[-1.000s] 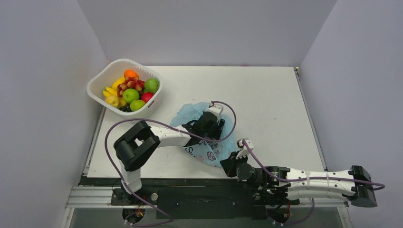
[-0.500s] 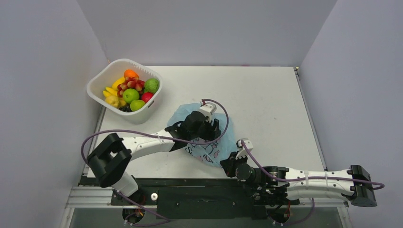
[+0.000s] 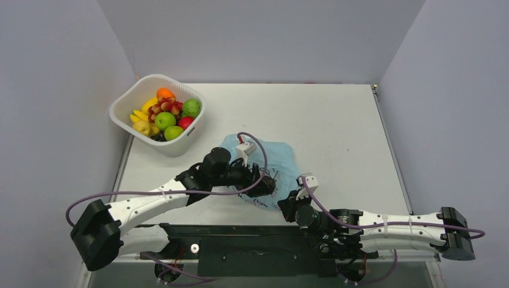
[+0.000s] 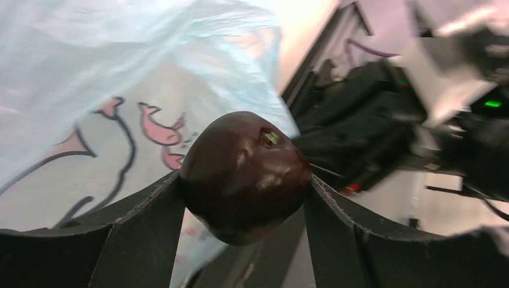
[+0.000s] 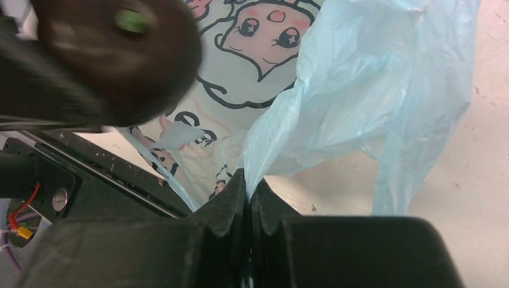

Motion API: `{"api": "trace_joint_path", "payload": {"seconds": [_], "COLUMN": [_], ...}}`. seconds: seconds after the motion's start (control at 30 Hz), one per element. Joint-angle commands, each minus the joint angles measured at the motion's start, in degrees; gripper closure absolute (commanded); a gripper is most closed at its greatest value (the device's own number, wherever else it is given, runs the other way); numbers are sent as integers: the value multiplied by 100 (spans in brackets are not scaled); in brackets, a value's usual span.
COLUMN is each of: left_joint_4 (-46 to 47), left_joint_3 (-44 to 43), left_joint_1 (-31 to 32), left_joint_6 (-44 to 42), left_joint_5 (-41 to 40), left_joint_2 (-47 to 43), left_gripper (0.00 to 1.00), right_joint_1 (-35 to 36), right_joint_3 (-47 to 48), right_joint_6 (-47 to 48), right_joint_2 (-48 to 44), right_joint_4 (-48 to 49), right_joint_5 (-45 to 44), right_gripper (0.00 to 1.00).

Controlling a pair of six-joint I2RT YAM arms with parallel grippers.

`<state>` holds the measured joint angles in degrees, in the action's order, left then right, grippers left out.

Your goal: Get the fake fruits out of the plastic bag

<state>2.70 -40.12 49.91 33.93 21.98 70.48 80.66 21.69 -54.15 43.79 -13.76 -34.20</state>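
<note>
My left gripper (image 4: 244, 187) is shut on a dark purple-black round fruit (image 4: 237, 159) with a small green stem mark, held above the plastic bag (image 4: 90, 66). From above, this gripper (image 3: 265, 185) sits over the bag's near left part. The light-blue bag (image 3: 281, 159) lies crumpled on the table, its printed drawing facing up. My right gripper (image 5: 248, 182) is shut on a fold of the bag (image 5: 372, 90) at its near edge, seen from above at the right gripper (image 3: 288, 206). The held fruit (image 5: 120, 54) shows blurred at the upper left of the right wrist view.
A white basket (image 3: 137, 86) stands at the table's far left corner with an orange (image 3: 165, 93), a red grape bunch (image 3: 165, 107), green apples, a banana and other fruits. The table's black near edge (image 3: 240, 228) runs just below both grippers.
The left arm has swung back and up; its gripper has moved from over the bag's middle to its near left part with the dark fruit. The right gripper has stayed put.
</note>
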Motion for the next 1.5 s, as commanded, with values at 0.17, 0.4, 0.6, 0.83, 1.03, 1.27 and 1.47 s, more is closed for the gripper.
{"api": "trace_joint_path", "payload": {"seconds": [0.17,0.4,0.6,0.83,1.03,1.27,1.47], "left_joint_4": [-730,-2697,-3714,-3044,-1866,-1367,-1316], "left_joint_3": [-261,-1319,-2711,-3298,-2699,-2783,-3285], "left_joint_1": [-526,-1830,-2937,-3998,-4800,-5679,-6519], "left_joint_6": [484,-855,-1480,-983,-501,-903,-952], "left_joint_5": [938,958,722,-49,-802,-1703,-1388], "left_joint_2": [-1564,-1891,-1536,-1228,-1287,-680,364], "left_gripper": [97,100,100,100,100,100,100], "right_joint_1": [-63,-82,-91,-93,-88,-102,-97], "right_joint_3": [244,279,309,395,407,483,556], "right_joint_6": [172,238,234,234,197,202,200], "right_joint_2": [185,181,115,78,-72,-71,-7], "right_joint_4": [240,253,183,73,-118,-229,-256], "right_joint_5": [-108,-92,-119,-147,-198,-258,-254], "right_gripper": [100,100,100,100,100,100,100]}}
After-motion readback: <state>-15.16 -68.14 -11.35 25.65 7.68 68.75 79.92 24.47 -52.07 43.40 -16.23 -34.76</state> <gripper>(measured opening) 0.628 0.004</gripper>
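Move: The left hand already holds a dark purple fruit above the bag. The white basket it is bound for stands about 37 cm to its left and 24 cm ahead, its middle some 8 cm lower. In the basket, the green cabbage lies about 26 cm left and 26 ahead of this hand. The plastic bag lies 12 cm below, its middle about 4 cm ahead. From the right hand, the basket is roughly 45 cm left and 31 ahead. Still pinching the dark fruit, the left hand swings left (about 35 cm), forward and up to the basket. ##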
